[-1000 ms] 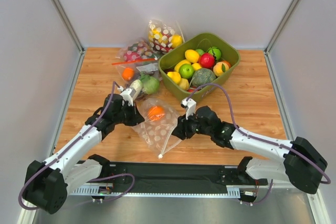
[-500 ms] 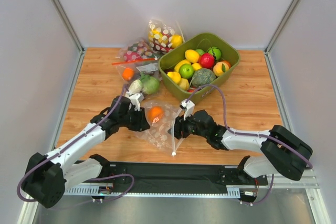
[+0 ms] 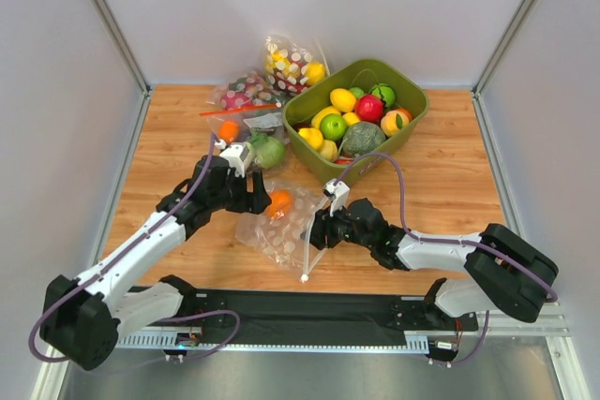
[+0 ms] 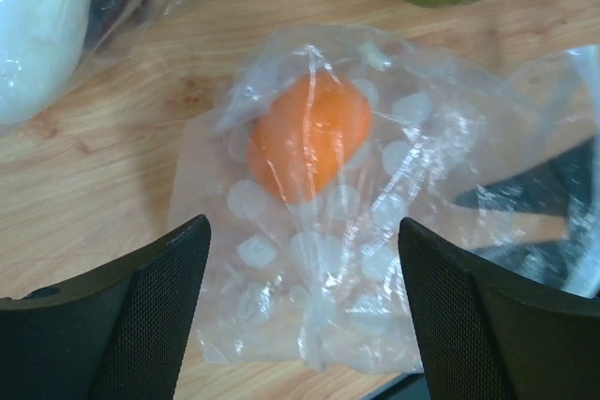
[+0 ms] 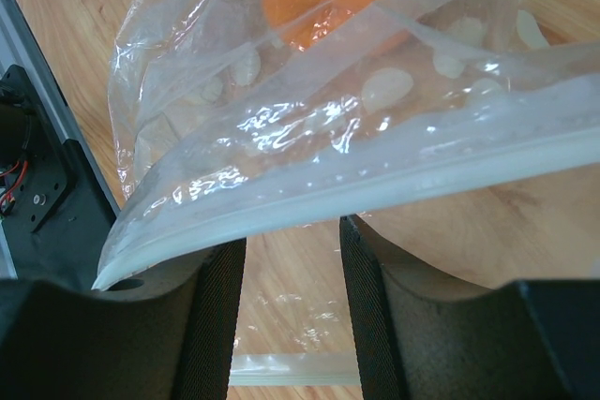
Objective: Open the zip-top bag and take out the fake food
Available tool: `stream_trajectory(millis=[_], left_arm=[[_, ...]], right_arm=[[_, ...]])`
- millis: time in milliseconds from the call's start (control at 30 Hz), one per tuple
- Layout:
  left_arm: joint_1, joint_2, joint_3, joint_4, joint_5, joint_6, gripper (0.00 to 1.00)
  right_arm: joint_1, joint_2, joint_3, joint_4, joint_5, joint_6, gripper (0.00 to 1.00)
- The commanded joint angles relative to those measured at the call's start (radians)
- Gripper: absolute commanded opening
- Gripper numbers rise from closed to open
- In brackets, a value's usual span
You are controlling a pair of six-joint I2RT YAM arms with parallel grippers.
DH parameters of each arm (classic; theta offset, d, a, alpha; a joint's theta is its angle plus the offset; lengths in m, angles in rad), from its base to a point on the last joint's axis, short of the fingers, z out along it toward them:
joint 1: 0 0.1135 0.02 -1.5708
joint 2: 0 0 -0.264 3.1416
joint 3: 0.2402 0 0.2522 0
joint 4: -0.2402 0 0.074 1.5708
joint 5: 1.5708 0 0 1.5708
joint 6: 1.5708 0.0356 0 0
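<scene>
The zip-top bag (image 3: 284, 231), clear with white dots, lies crumpled on the wooden table between my two grippers. One orange fake fruit (image 3: 277, 203) is inside it, near the far end. My left gripper (image 3: 255, 196) is open, its jaws wide apart over the bag's far-left end. In the left wrist view the bag (image 4: 375, 259) and orange fruit (image 4: 309, 133) lie just ahead of the left gripper (image 4: 305, 231). My right gripper (image 3: 319, 229) is at the bag's right edge. In the right wrist view the pale zip strip (image 5: 375, 199) runs across the fingertips of the right gripper (image 5: 291, 231), whose jaws stand apart with bare wood between them.
A green bin (image 3: 410, 105) full of plastic fruit and vegetables stands at the back right. Other bags lie at the back: one with a red zip strip (image 3: 234, 105), one with white and green vegetables (image 3: 260, 150), one dotted (image 3: 291, 63). A black rail (image 3: 309, 306) runs along the near edge.
My left gripper has moved right and then back toward the far side over the bag. The orange fruit and the bag shifted slightly. My right gripper edged left and the hanging zip end swung.
</scene>
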Motion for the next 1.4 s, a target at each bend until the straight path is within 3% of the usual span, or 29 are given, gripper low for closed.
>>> stream_trajectory(millis=[0, 267, 367, 633, 767, 900, 1033, 1133, 1367], left_arm=[[0.009, 0.08, 0.011, 0.087, -0.055, 0.003, 0.88], [0.013, 0.214, 0.008, 0.253, -0.07, -0.005, 0.87], [0.013, 0.255, 0.006, 0.287, -0.066, -0.003, 0.81], [0.013, 0.338, -0.009, 0.319, -0.04, -0.006, 0.44], [0.013, 0.367, -0.009, 0.32, -0.014, 0.008, 0.33], [0.013, 0.401, -0.011, 0.328, 0.008, 0.017, 0.3], [0.013, 0.425, -0.014, 0.345, 0.038, 0.026, 0.3], [0.013, 0.447, -0.011, 0.354, 0.065, 0.031, 0.29], [0.013, 0.459, -0.014, 0.357, 0.104, 0.052, 0.28]], right_arm=[[0.004, -0.016, -0.01, 0.062, 0.023, 0.006, 0.46], [0.004, -0.019, -0.008, 0.068, 0.035, 0.001, 0.46], [0.006, -0.014, -0.007, 0.073, 0.052, 0.001, 0.46], [0.003, 0.019, 0.053, 0.097, 0.121, -0.04, 0.46], [0.003, 0.076, 0.081, 0.138, 0.119, -0.046, 0.49], [0.0, 0.151, 0.104, 0.221, 0.115, -0.039, 0.54], [-0.008, 0.214, 0.122, 0.289, 0.11, -0.034, 0.71], [-0.013, 0.262, 0.148, 0.32, 0.106, -0.048, 0.77], [-0.014, 0.341, 0.188, 0.379, 0.121, -0.085, 0.85]])
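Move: From the left hand, the bag film to hold down is about 4 cm ahead, 3 cm right and 10 cm below. The orange food inside the bag is 4 cm ahead, 6 cm right and 11 cm below, and from the right hand it is about 8 cm ahead, 8 cm left and 3 cm lower. The green cabbage lies some 12 cm beyond the food and 3 cm left of it; the bin's middle is roughly 18 cm beyond and 17 cm right of it. Bring the left gripper down about 9 cm, forward and a little right, closing its wide-open fingers to a narrow gap and setting the tips on the bag film just left of the orange food. Hold the right fingers half open at the zip mouth at first, then push them about 7 cm forward and left into the bag towards the food, spreading them wide. ##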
